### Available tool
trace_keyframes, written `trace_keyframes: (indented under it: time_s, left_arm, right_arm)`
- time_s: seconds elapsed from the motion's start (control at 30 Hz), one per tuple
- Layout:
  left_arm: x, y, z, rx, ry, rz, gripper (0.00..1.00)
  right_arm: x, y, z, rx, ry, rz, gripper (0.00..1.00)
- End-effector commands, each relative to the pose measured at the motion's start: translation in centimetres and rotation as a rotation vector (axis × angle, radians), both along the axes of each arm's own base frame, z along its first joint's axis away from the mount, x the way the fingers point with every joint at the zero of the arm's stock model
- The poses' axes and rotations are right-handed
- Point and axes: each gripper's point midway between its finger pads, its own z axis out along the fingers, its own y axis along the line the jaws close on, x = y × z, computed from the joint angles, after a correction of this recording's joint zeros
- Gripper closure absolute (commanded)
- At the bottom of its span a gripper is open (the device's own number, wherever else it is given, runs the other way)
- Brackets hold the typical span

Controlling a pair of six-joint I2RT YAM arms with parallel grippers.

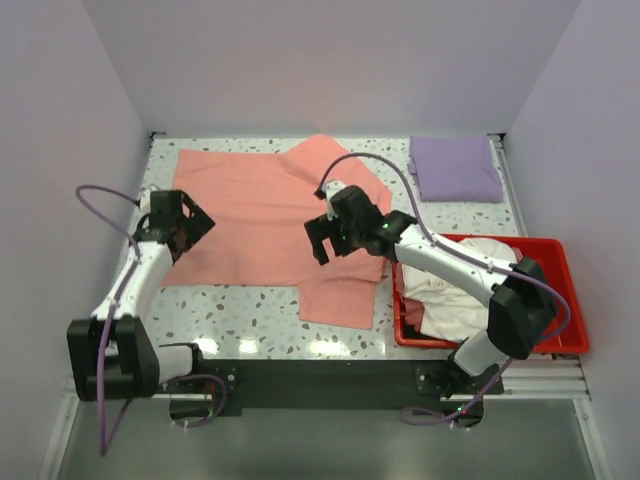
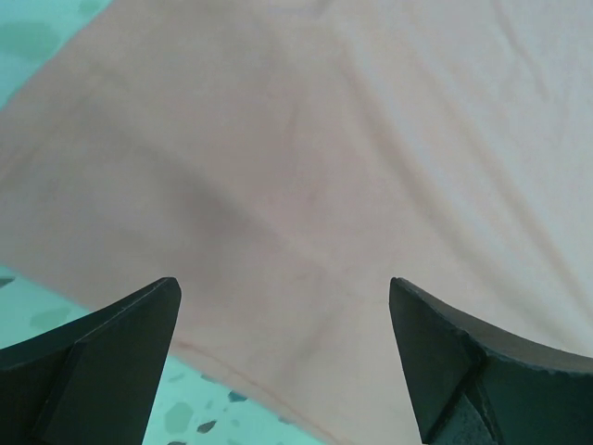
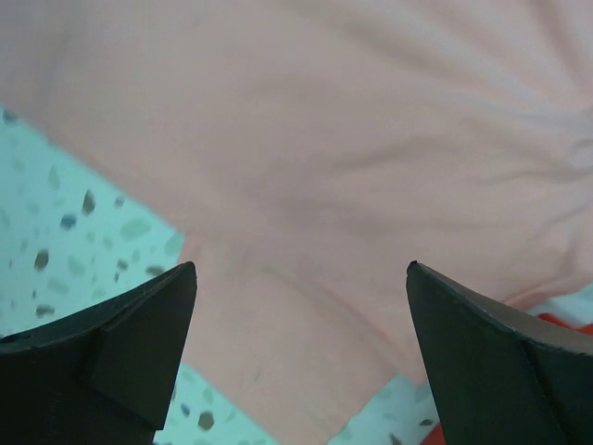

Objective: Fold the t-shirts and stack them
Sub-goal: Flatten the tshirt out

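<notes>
A salmon-pink t-shirt (image 1: 260, 215) lies spread on the speckled table, with a flap folded over at the far middle and a sleeve reaching toward the near edge. A folded lavender t-shirt (image 1: 455, 168) lies at the far right. A cream-white t-shirt (image 1: 450, 290) sits in the red bin (image 1: 570, 300), with a bit of reddish-pink cloth beside it. My left gripper (image 1: 185, 228) is open and empty over the pink shirt's left edge (image 2: 306, 185). My right gripper (image 1: 330, 240) is open and empty over the shirt's right part near the sleeve (image 3: 324, 167).
The red bin stands at the near right of the table, beside the right arm. White walls close the table on the left, right and far sides. Bare speckled tabletop (image 1: 230, 310) shows along the near edge.
</notes>
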Motion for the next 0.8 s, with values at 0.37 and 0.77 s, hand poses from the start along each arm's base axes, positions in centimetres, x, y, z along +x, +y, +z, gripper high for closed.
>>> trace_keyframes:
  time_s: [0.37,0.77]
  left_arm:
    - [-13.1,1.9,-6.1,-0.041,0.047,0.361,0.00]
    - [-13.7,3.4,-5.1,0.018,0.098,0.453,0.00]
  right_arm:
    - [-14.5,3.4,-9.6,-0.062,0.226,0.231,0.01]
    - [-20.6,2.0,-15.0,-0.207,0.354,0.299,0.01]
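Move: The shirt's near sleeve flap has its middle about 13 cm back, 3 cm to the right and 15 cm below the right hand; the red bin's middle is roughly 41 cm right and 10 cm back. From the left hand, the shirt's near-left corner is some 11 cm back, 7 cm left and 10 cm below, while the shirt body's middle is about 7 cm ahead and 18 cm right. Drawing back and sinking with both grippers wide open, the right hand travels about 19 cm back and 14 cm down onto the near hem of the sleeve flap, one finger touching the cloth, while tipping down and turning counter-clockwise. The left hand swings about 14 cm back, lowering to the shirt's near edge by the left corner, and turns some 20 degrees counter-clockwise. ##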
